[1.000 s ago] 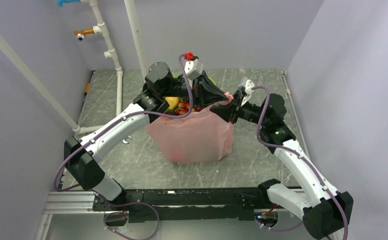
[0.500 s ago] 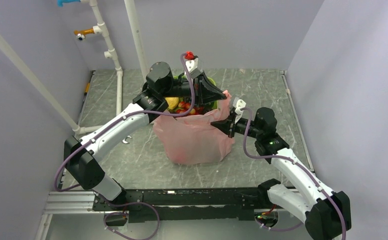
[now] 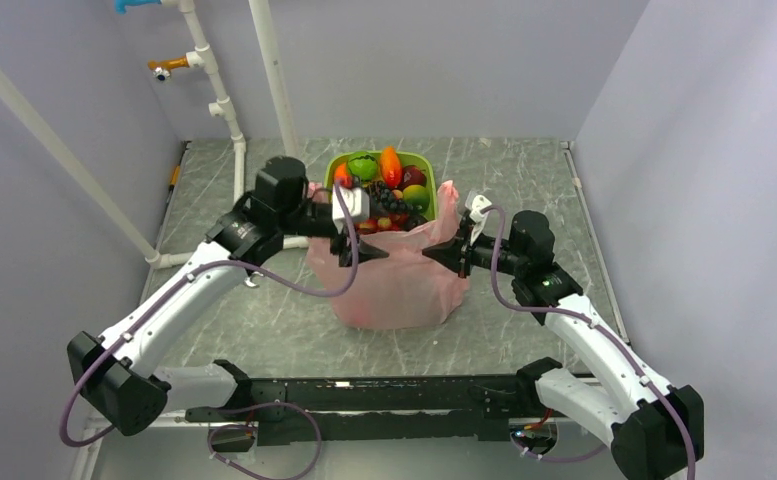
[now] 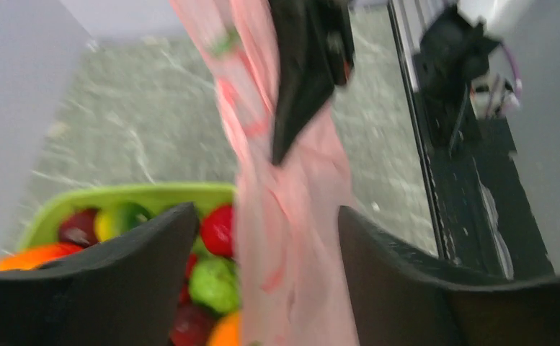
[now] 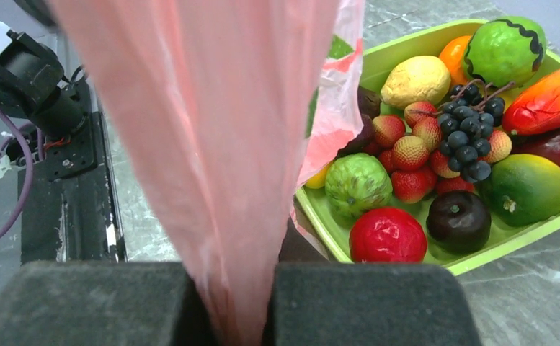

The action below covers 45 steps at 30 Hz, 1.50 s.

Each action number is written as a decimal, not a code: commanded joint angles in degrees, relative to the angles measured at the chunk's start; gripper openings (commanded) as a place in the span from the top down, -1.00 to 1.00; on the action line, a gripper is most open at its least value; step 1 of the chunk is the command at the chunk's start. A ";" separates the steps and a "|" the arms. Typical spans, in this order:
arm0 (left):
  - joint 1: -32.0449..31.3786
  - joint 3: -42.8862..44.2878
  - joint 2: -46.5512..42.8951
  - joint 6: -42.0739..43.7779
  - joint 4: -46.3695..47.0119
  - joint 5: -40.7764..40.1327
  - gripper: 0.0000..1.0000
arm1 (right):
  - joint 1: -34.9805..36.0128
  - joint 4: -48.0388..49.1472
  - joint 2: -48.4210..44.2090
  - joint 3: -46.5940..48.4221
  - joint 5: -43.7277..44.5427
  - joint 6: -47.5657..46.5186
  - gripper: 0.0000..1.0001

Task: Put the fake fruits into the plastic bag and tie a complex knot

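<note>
The pink plastic bag stands mid-table, its mouth pulled up. My right gripper is shut on the bag's right rim; in the right wrist view the film fans up from between the fingers of that gripper. My left gripper stands open at the bag's left rim, and bag film hangs between its spread fingers without being pinched. The fake fruits lie in the lime-green tray behind the bag: a red apple, dark grapes and others. No knot is in view.
White pipes rise at the back left, and one runs down onto the table. Walls close in the left, back and right sides. A black rail with both arm bases runs along the near edge.
My left arm has swung back from over the tray to the bag's near-left rim and opened. My right gripper closed on the bag's right rim and drew it down.
</note>
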 commanded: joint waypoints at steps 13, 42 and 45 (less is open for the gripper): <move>-4.86 -20.57 -3.59 5.17 1.38 -4.81 0.40 | -3.18 8.06 10.71 -0.39 -7.61 15.33 1.00; -9.98 1.69 6.85 -34.58 20.38 -28.43 1.00 | 4.37 -5.18 4.79 4.83 13.03 7.50 -0.39; -9.99 -0.08 6.47 -37.65 21.47 -28.02 1.00 | 4.61 -1.47 0.66 3.30 18.19 17.18 -0.94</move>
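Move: The bag's loose rim, standing up from the right fingers' pinch, lies about 10 cm to the left hand's right, some 4 cm ahead and 7 cm lower. Also from the left hand, the green bowl is roughly 19 cm ahead, neither left nor right, and 28 cm down. The right hand already holds the bag; the middle of that rim strip is about 4 cm ahead of its grip, 2 cm right and 4 cm above. The left fingers pinch the bag's rim beside the right gripper, which then opens wide and lets go. Before that the left hand plunges about 17 cm, shutting and reopening, climbs to some 5 cm above its start, then eases right and forward past the right fingers before closing. Meanwhile the right hand lowers its pinch about 5 cm, tipping down some 15 degrees, and rises slightly as it opens. ##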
